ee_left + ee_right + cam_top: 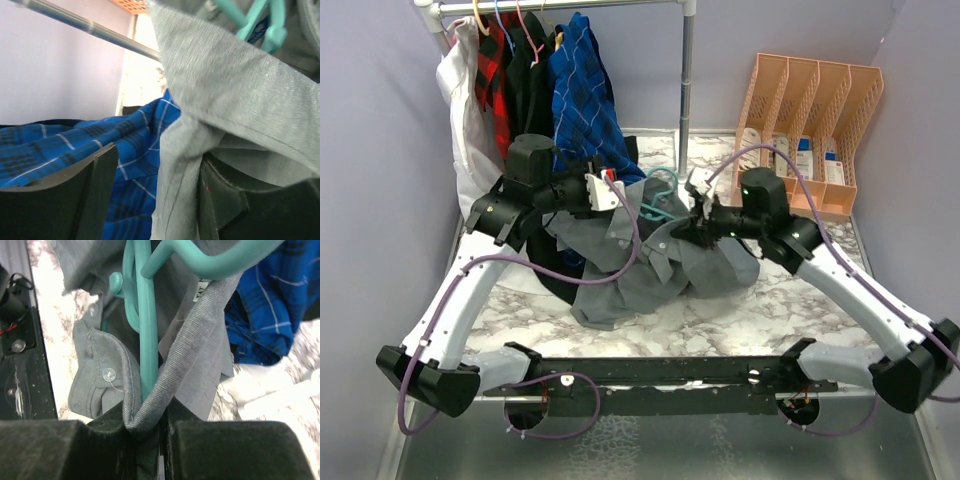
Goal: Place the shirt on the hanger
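The grey shirt (640, 275) lies bunched on the marble table between both arms. The teal hanger (662, 192) sticks out of its collar area. My left gripper (608, 190) is at the shirt's upper left. In the left wrist view the left gripper (157, 195) stands open, with a hanging fold of the shirt (225, 80) against the right finger and apart from the left finger. The hanger (260, 22) shows at the top. My right gripper (147, 432) is shut on a folded edge of the shirt (200, 345), with the hanger (148, 325) running down into that fold.
A clothes rail (570, 8) at the back left holds a white garment (468, 110), a red-and-black plaid shirt (498, 60) and a blue plaid shirt (582, 95). Its post (686, 80) stands behind the hanger. A pink file organiser (815, 110) sits at the back right.
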Available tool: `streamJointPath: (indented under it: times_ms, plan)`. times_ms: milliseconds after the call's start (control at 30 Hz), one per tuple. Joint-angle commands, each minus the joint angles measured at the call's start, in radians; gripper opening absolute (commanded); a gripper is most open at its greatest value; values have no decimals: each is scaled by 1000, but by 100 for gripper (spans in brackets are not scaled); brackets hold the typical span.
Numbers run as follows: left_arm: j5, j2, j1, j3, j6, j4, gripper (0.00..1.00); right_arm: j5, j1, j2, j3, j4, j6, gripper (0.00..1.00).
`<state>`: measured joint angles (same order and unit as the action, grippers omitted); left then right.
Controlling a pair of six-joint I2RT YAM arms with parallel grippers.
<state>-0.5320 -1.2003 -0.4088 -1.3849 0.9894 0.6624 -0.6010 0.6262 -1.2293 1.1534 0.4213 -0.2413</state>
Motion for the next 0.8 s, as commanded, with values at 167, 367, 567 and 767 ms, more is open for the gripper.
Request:
streamJointPath:
  times_ms: [167, 367, 567, 767]
  plan:
    - [-115, 87, 152, 60, 66, -18, 64, 272, 7, 286, -103, 92, 134, 1]
    - [-167, 54, 222, 105, 107, 8, 64, 321, 7, 358, -61, 200, 122, 1]
    - [-294, 5, 223, -11, -57, 6, 73, 327, 7, 343, -58, 136, 111, 1]
    - [-337, 5, 224, -159, -381, -9, 99, 521, 7, 185, 101, 153, 193, 1]
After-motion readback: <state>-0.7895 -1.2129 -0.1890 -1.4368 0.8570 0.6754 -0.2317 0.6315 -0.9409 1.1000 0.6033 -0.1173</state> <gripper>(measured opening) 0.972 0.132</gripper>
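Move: Just at the left hand's half-open fingers is a fold of the grey shirt, whose middle lies about 13 cm right, 7 back and 10 below. The teal hanger's middle is some 14 cm right, 3 ahead and slightly lower; the plaid shirt's hem, 12 ahead, 3 right, 10 below. From the right hand, the hanger's middle is roughly 8 cm left and 7 ahead, the shirt's middle 9 left, level and 8 below, the rack post's foot 22 ahead and 2 left, down on the table. Still pinching hanger and cloth together, the right hand draws them about 8 cm to the right, away from the left hand, rising a little, edging back then partly forward, and turning some 20 degrees clockwise. The left hand opens wide to let the fold go, swinging left about 5 cm as it bobs up and down, then lifting and coming slightly back right. ##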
